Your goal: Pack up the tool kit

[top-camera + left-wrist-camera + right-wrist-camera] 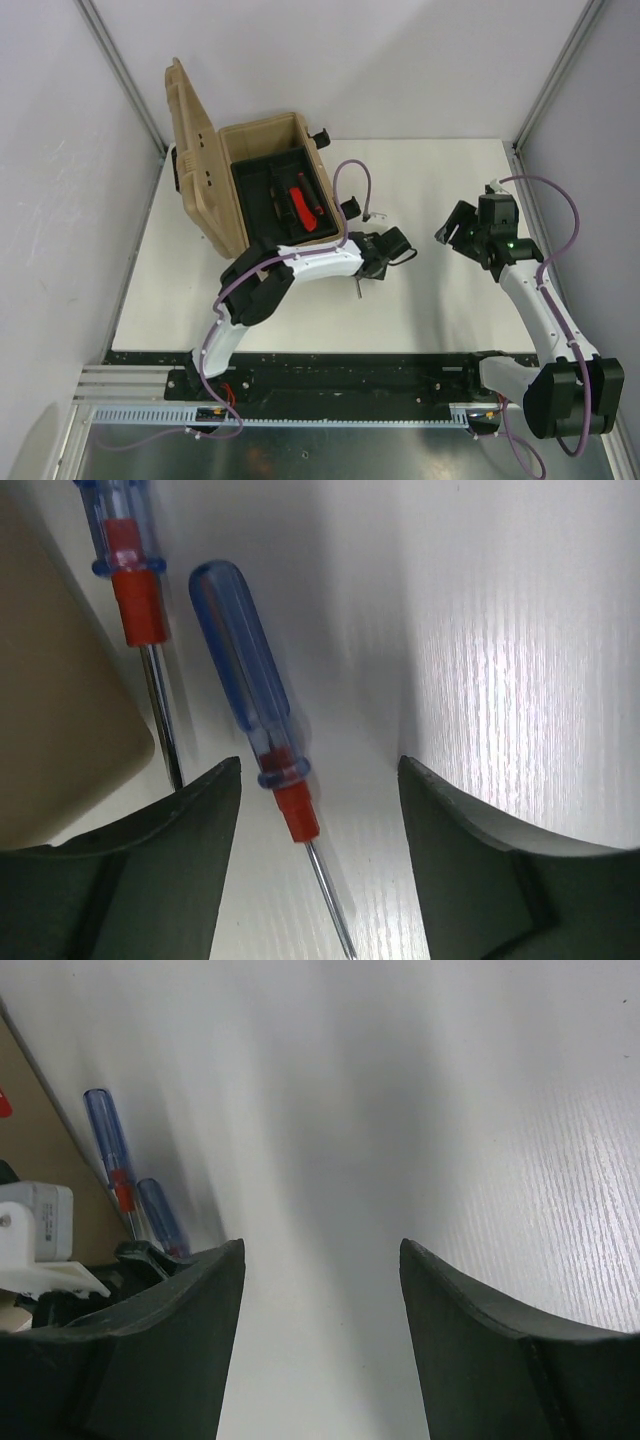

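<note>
The tan toolbox stands open at the back left, its lid raised. Red-handled tools lie in its black inner tray. Two blue-and-red screwdrivers lie on the white table beside the box wall. The nearer screwdriver lies between the open fingers of my left gripper without touching them. The other screwdriver lies closer to the box. My left gripper hovers low in front of the box. My right gripper is open over bare table, with nothing between its fingers.
The right wrist view shows both screwdrivers at its left edge, beside the toolbox wall and a white part of the left arm. A metal shaft tip pokes out below the left arm. Grey walls enclose the table on three sides.
</note>
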`<action>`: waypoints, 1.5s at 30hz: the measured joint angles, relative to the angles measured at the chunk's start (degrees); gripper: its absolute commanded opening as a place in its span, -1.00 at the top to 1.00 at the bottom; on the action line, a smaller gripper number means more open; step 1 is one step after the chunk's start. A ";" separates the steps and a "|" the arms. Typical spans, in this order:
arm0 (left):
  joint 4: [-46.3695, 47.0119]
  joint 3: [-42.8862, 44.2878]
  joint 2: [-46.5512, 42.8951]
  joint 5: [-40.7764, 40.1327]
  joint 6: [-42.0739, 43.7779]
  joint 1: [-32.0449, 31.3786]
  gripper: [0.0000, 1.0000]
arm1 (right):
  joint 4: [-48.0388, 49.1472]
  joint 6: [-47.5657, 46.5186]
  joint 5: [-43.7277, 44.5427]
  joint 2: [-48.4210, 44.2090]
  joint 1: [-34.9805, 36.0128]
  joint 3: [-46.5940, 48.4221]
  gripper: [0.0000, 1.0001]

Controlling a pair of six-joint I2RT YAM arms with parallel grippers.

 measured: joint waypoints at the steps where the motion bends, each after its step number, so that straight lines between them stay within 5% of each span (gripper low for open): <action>1: 0.48 -0.46 -0.15 0.13 -0.31 0.42 -0.22 | -0.11 0.02 -0.02 0.00 0.00 0.00 -0.33; 14: 9.16 -5.01 -1.62 1.60 3.72 1.81 0.97 | -0.15 0.48 -0.07 0.02 0.00 0.00 -0.32; 26: 6.97 -7.04 -5.60 4.17 11.93 1.81 1.00 | 1.57 1.92 -0.11 1.55 0.00 0.00 -0.30; 37: 6.69 -2.97 -30.10 -1.70 18.34 2.08 1.00 | 4.79 3.32 -0.37 5.03 0.00 0.00 -0.28; 45: 6.69 -3.30 -35.65 -8.33 18.86 9.66 1.00 | 6.03 4.20 -0.61 6.73 0.02 0.00 -0.26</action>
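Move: The left hand is already down over the lower screwdriver: the tool's middle is roughly 1 cm ahead, 1 cm left and 1 cm below, with its blue handle pointing away ahead. The other screwdriver lies about 7 cm ahead and 4 cm left of the hand. The open case's middle is some 17 cm ahead, 17 cm left and a little above. From the right hand, the lower screwdriver is about 20 cm left, level fore and aft, and 15 cm below. The left hand eases a centimetre or two forward and closes its open fingers on the lower screwdriver around the red ferrule at the foot of its handle, then draws back and left about a centimetre before lifting steeply, some 28 cm, its fingertips tipping up by about 30 degrees. Still pinching the screwdriver, it swings left about 10 cm and a little forward towards the open case, while the empty right hand drifts about 3 cm forward and down with its fingers open. ##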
